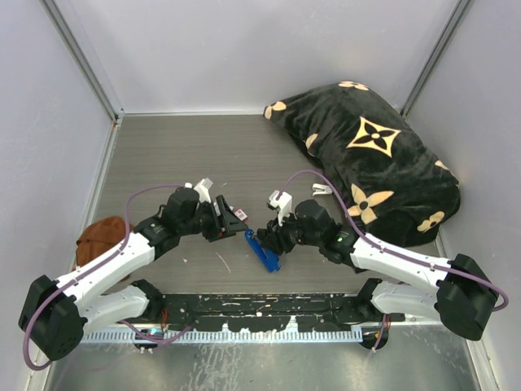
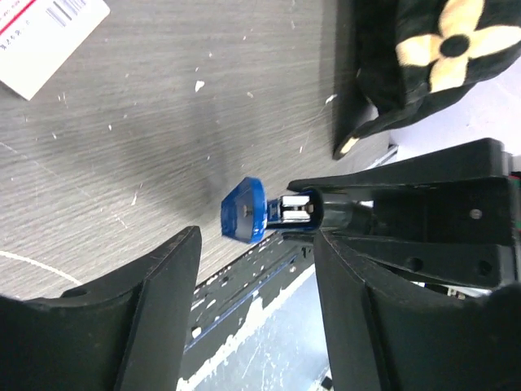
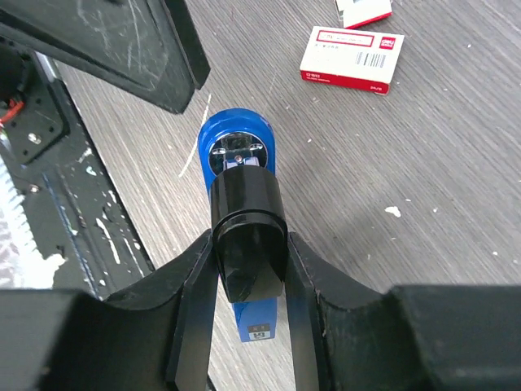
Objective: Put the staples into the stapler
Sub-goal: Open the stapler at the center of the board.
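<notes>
The blue stapler (image 1: 265,253) is held above the grey table, close to the near rail. My right gripper (image 3: 248,244) is shut on its black upper part (image 3: 247,216). Below that, the blue body (image 3: 238,134) and a bit of silver metal (image 3: 236,155) show. My left gripper (image 2: 256,265) hangs open just left of the stapler with nothing between its fingers (image 2: 155,309). Past it, the blue end of the stapler (image 2: 244,210) and its silver channel (image 2: 297,207) point toward it. In the top view the left gripper (image 1: 232,221) and right gripper (image 1: 268,237) stand almost tip to tip. No loose block of staples shows.
A red-and-white cardboard box (image 3: 352,49) lies on the table beyond the stapler, with a second one (image 3: 364,10) behind it. A black cushion with beige flowers (image 1: 374,155) fills the back right. A brown object (image 1: 102,236) sits at the left edge. The black rail (image 1: 260,306) runs along the front.
</notes>
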Controlling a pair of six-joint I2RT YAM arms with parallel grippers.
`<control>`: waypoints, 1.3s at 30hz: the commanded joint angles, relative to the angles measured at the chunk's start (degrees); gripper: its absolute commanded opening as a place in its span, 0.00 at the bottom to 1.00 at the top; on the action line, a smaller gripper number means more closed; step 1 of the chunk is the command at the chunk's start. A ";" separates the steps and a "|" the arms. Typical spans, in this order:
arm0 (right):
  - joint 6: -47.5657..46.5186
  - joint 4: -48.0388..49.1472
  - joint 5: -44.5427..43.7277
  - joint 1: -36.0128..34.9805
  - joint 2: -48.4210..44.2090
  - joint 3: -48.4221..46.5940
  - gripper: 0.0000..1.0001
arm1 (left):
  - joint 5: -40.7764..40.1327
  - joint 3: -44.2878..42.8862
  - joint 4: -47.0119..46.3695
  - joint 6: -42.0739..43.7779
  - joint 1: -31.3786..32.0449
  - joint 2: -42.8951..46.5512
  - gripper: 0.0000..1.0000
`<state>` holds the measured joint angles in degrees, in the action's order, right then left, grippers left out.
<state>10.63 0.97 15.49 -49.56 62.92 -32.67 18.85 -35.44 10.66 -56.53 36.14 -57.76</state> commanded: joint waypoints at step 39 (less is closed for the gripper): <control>-8.07 0.25 -3.71 -5.80 3.51 -7.91 0.01 | 6.68 5.60 -7.25 -3.06 -0.21 -8.82 0.31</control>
<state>1.67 -5.65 11.60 -54.83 67.46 -37.60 24.38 -30.83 5.21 -59.59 36.14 -66.43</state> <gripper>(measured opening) 0.403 0.309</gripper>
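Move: The blue front tip of the stapler, which the left gripper goes for, lies about 4 cm below the left hand, 2 cm to its right and 1 cm back. The black head, still held in the right fingers, is some 6 cm right, 3 cm back and 3 cm below. On the table about 13 cm down, the staple box lies 4 cm ahead and 2 cm left. From the right hand the tip is about 4 cm left, 2 cm ahead and 2 cm lower. Bring the left gripper down about 5 cm, easing slightly back, and tip its fingers some 10 degrees steeper so they come astride the stapler's blue front tip; narrow the half-open fingers around it until one rests against it. Keep the black head gripped in the right fingers, turning the right wrist some 10 degrees and easing that hand slightly down and back. ##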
